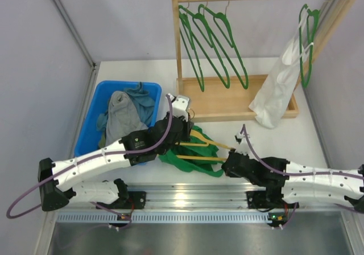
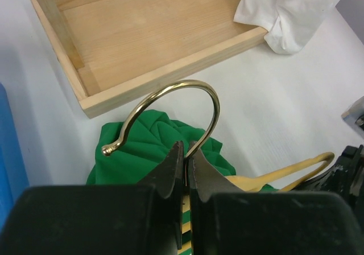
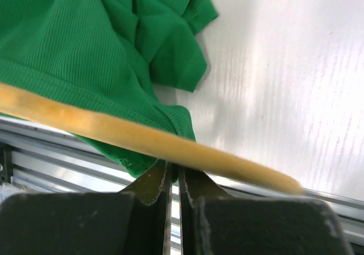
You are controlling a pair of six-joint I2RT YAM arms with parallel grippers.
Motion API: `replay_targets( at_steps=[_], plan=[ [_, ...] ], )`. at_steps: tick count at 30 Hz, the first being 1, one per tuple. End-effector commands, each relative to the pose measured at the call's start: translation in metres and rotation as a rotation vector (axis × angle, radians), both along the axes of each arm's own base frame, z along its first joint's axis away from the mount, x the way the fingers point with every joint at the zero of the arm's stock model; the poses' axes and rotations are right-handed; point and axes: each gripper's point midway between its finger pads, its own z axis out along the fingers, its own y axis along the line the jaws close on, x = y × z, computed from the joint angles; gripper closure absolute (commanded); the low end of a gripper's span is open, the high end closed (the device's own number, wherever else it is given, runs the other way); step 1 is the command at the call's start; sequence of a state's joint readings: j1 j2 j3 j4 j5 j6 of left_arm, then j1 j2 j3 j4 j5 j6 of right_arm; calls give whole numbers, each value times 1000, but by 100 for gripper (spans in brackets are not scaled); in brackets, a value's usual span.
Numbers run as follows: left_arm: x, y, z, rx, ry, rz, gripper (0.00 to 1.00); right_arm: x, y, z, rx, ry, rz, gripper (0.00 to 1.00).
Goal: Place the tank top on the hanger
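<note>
The bright green tank top lies crumpled on the white table between my two arms, near the front edge. The yellow hanger lies across it. My left gripper is shut on the base of the hanger's brass hook, with green fabric just beyond the jaws. In the top view this gripper sits at the cloth's left side. My right gripper is shut at the tank top's hem, right under a yellow hanger arm. From above it is at the cloth's right edge.
A blue bin holding grey and teal clothes stands at the left. Behind is a wooden rack with a tray base, dark green hangers and a white garment. The metal rail runs along the near edge.
</note>
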State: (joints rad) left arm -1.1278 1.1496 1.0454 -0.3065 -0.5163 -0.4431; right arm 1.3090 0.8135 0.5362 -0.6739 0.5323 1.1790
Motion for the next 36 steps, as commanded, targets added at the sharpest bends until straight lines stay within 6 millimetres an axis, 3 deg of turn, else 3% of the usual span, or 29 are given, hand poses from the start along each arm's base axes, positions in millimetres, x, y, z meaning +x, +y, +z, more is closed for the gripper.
replay_targets(
  at_steps=[1, 7, 21, 36],
  plan=[
    [1, 5, 8, -30, -31, 3, 100, 9, -23, 4, -40, -26, -55, 100],
    [1, 12, 7, -26, -41, 20, 100, 14, -37, 21, -4, -46, -85, 100],
    [-1, 13, 12, -46, -84, -10, 100, 14, -65, 27, -33, -48, -135, 100],
    [-7, 21, 19, -70, -113, -29, 100, 16, -75, 31, -47, -48, -156, 100]
  ],
)
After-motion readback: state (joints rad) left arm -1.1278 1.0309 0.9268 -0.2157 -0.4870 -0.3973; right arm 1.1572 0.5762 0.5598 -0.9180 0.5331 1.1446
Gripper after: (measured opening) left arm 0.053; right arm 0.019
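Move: The right gripper already pinches the tank top's hem. The hanger's right end is about 5 cm to its right, 2 cm ahead and 3 cm above. The hanger's neck is some 11 cm left, 10 cm ahead and 13 cm higher, and the heaped tank top's middle about 11 cm left, 5 cm ahead and 5 cm lower. From the left gripper, which holds the neck, that right end is roughly 16 cm right, 8 cm back and 10 cm down. Keep the hem pinched and draw it with the right gripper about 6 cm to the right, rising some 2 cm, out past the hanger's right end; ease off towards the finish and turn the wrist slightly clockwise. Keep the left gripper shut on the hanger's neck, easing it a good centimetre left and slightly back, against the pull. ##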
